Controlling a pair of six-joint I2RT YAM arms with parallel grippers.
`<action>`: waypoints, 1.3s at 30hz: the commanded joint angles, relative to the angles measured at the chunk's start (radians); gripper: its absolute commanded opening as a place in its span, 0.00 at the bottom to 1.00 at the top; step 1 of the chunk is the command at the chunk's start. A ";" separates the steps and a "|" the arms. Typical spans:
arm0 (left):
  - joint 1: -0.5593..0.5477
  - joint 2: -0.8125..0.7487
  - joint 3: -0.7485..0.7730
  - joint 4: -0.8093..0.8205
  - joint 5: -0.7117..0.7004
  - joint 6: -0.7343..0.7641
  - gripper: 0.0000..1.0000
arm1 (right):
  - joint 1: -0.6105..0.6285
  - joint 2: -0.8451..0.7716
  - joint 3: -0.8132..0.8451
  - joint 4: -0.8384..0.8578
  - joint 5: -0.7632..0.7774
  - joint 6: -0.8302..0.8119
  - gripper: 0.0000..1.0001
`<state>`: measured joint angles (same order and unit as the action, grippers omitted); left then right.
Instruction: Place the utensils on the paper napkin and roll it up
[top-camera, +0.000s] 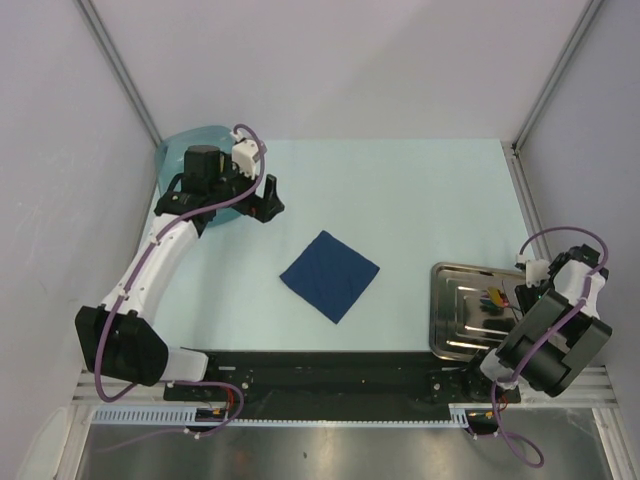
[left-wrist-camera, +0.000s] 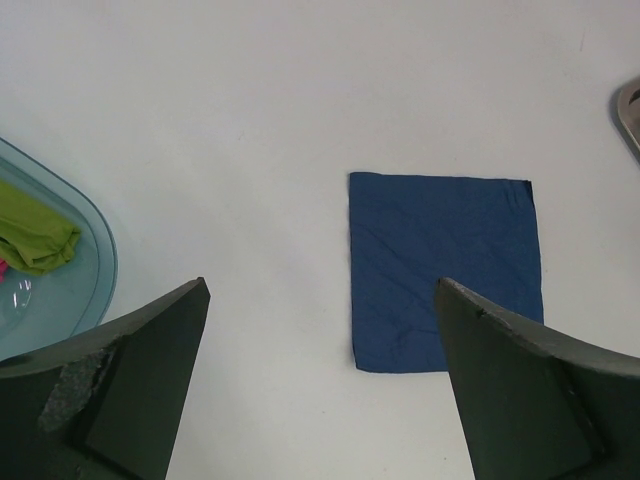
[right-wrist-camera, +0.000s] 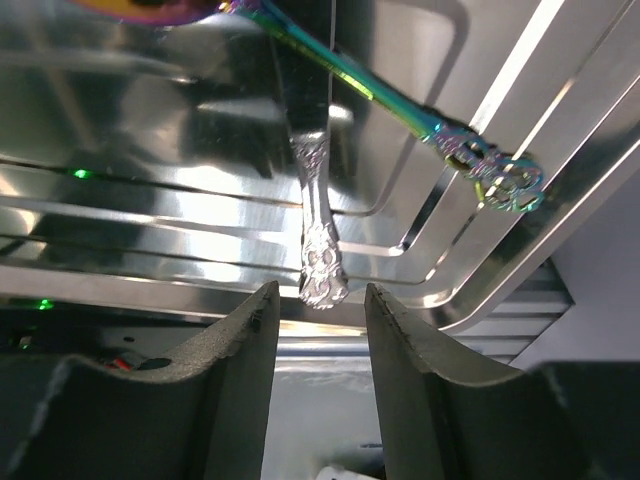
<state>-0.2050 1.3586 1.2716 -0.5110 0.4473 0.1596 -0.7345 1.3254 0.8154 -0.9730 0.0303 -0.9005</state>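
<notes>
The paper napkin lies flat in the middle of the table as a dark navy square, also seen in the left wrist view. The utensils lie in the steel tray at the right. One has an ornate silver handle; another has a rainbow-tinted handle. My right gripper is low in the tray, jaws partly closed, with the silver handle's end between the fingertips and a gap on each side. My left gripper hangs open and empty left of the napkin.
A pale teal tub stands at the back left, partly under the left arm, with a lime-green piece inside. The tray's rim rises just right of my right fingers. Walls close off the table on three sides.
</notes>
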 joint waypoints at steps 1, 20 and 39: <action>-0.011 0.008 0.035 0.008 -0.010 0.024 1.00 | -0.008 0.038 -0.010 0.085 0.008 -0.029 0.44; -0.014 0.019 0.029 0.002 -0.081 0.089 1.00 | 0.037 0.141 -0.021 0.160 -0.050 0.061 0.36; -0.014 0.053 0.058 -0.004 -0.085 0.098 1.00 | 0.083 0.155 -0.144 0.269 -0.032 0.109 0.10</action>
<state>-0.2142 1.4105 1.2861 -0.5354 0.3679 0.2413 -0.6514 1.4528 0.7441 -0.7727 0.0181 -0.8032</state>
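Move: The knife lies in the tray below the right hand. The near part of its handle is about 3 cm ahead and 5 cm down, and its middle roughly 8 cm ahead and 1 cm left. The spoon crosses over it, its middle some 6 cm ahead, 3 cm left and 5 cm down. The tray's middle is about 4 cm ahead and 4 cm left. From the left hand the knife is about 18 cm back and 58 cm right, far below. Down into the tray and slightly forward, the right hand sinks about 4 cm and advances some 2.5 cm over the knife's handle, its fingers still pointing straight down. They go from nearly half open to about a fifth open, closing in on both sides of the handle and seeming to touch it as the hand comes to a stop. Open and empty, the left hand sinks about 2 cm. ##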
